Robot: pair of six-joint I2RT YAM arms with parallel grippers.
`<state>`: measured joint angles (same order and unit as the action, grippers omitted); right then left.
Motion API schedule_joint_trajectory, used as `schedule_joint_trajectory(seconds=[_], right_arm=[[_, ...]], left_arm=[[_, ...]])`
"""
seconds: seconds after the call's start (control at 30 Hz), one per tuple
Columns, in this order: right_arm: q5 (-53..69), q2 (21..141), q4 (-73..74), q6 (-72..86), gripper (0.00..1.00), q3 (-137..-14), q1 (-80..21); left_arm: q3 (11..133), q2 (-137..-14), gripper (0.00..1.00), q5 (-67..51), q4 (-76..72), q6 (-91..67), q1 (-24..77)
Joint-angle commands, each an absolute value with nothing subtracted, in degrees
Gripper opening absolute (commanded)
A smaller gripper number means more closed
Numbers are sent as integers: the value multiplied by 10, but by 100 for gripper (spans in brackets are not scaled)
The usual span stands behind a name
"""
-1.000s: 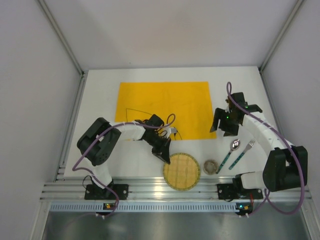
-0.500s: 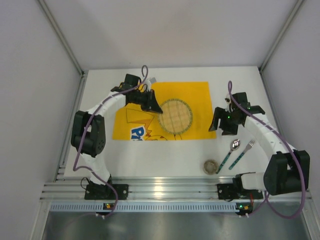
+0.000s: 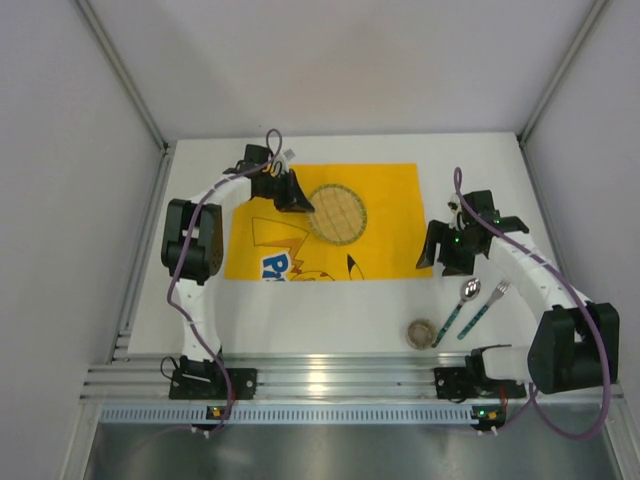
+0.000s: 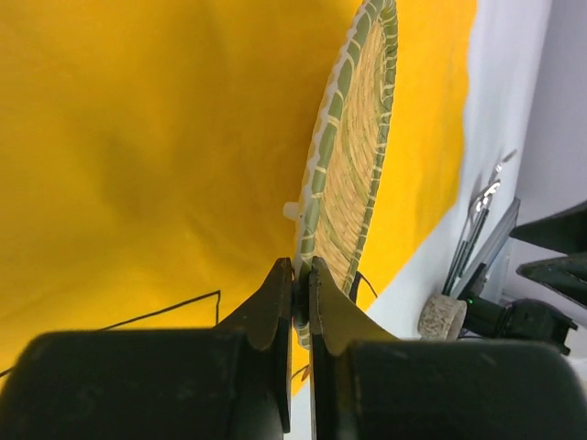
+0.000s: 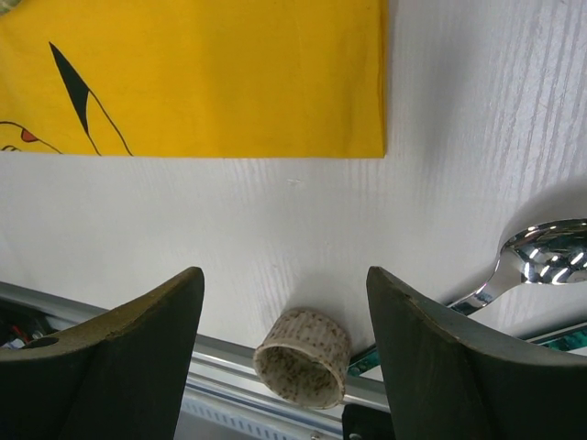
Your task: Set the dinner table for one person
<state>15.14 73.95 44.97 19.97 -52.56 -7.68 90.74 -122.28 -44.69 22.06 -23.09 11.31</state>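
Note:
On the white dinner table [image 3: 300,310] lies a yellow cartoon-printed mat [image 3: 390,225]. My left gripper [image 3: 297,197] is shut on the rim of a round woven straw plate [image 3: 337,213], which sits over the mat's back middle. In the left wrist view the jaws [image 4: 301,275] pinch the green-edged plate [image 4: 358,174] above the mat [image 4: 138,137]. My right gripper [image 3: 450,247] hovers open at the mat's right edge, holding nothing. Its wrist view shows the gripper [image 5: 284,275] above bare table [image 5: 183,211], with a speckled cup [image 5: 303,357] beyond it.
A spoon [image 3: 466,297] and a fork [image 3: 489,302] with teal handles lie side by side at the front right, with the small speckled cup [image 3: 421,332] just left of them. The ribbed aluminium rail [image 3: 330,380] runs along the near edge. Grey walls enclose the table.
The left arm lifted the woven plate from the table's front edge and carried it back over the mat, then slightly further back and left. The right arm barely moved.

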Motion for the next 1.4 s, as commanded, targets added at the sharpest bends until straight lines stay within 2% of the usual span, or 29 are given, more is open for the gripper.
schedule_joint_trajectory(seconds=[0.0,0.23,0.33,0.37,0.53,0.57,0.6,0.73,0.8,1.13,1.37], right_arm=[[159,717,436,187,72,-543,-73],[151,690,466,177,73,-529,-71],[153,670,485,188,73,-524,-71],[153,658,491,192,73,-524,-72],[158,626,554,205,73,-521,-80],[158,616,562,210,73,-518,-90],[156,611,569,213,73,-513,-97],[123,599,613,241,73,-485,-150],[71,604,634,272,74,-482,-182],[54,598,609,340,72,-362,-241],[25,649,573,351,67,-380,-267]], left_arm=[[947,-1212,0,-421,192,-240,109],[958,-1215,0,-338,272,-180,106],[958,-1219,15,-309,301,-164,106],[956,-1219,25,-302,305,-161,106],[944,-1219,46,-278,323,-149,106],[940,-1217,57,-274,323,-150,106],[939,-1215,72,-271,322,-151,106],[929,-1197,83,-265,314,-160,106],[928,-1189,84,-264,307,-164,106],[907,-1130,84,-265,291,-181,106],[867,-1093,83,-263,292,-174,106]])
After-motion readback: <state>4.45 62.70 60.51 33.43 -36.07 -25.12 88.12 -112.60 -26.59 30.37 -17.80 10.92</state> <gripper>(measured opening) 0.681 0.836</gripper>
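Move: The plate is still pinched by its left rim and held tilted, its middle about 8 cm right of the left hand, 1 cm back and 4 cm lower; the tablecloth's middle is about 5 cm right, 3 back, 7 below. From the right hand the cup stands some 15 cm back, 5 left and 6 lower; the spoon's middle is roughly 10 back and 3 right, the fork's 9 back and 11 right, both about 9 below. The plate is eased down onto the yellow cloth by the left hand, which drifts about 5 cm left and 3 down, steepens its fingers and opens wide to let the rim go, then rises clear. Meanwhile the right hand, fingers kept open, lifts slightly, then sweeps some 15 cm back and down towards the cup, swinging its fingertips back under it by about 20 degrees; touch on the cup can't be made out. ##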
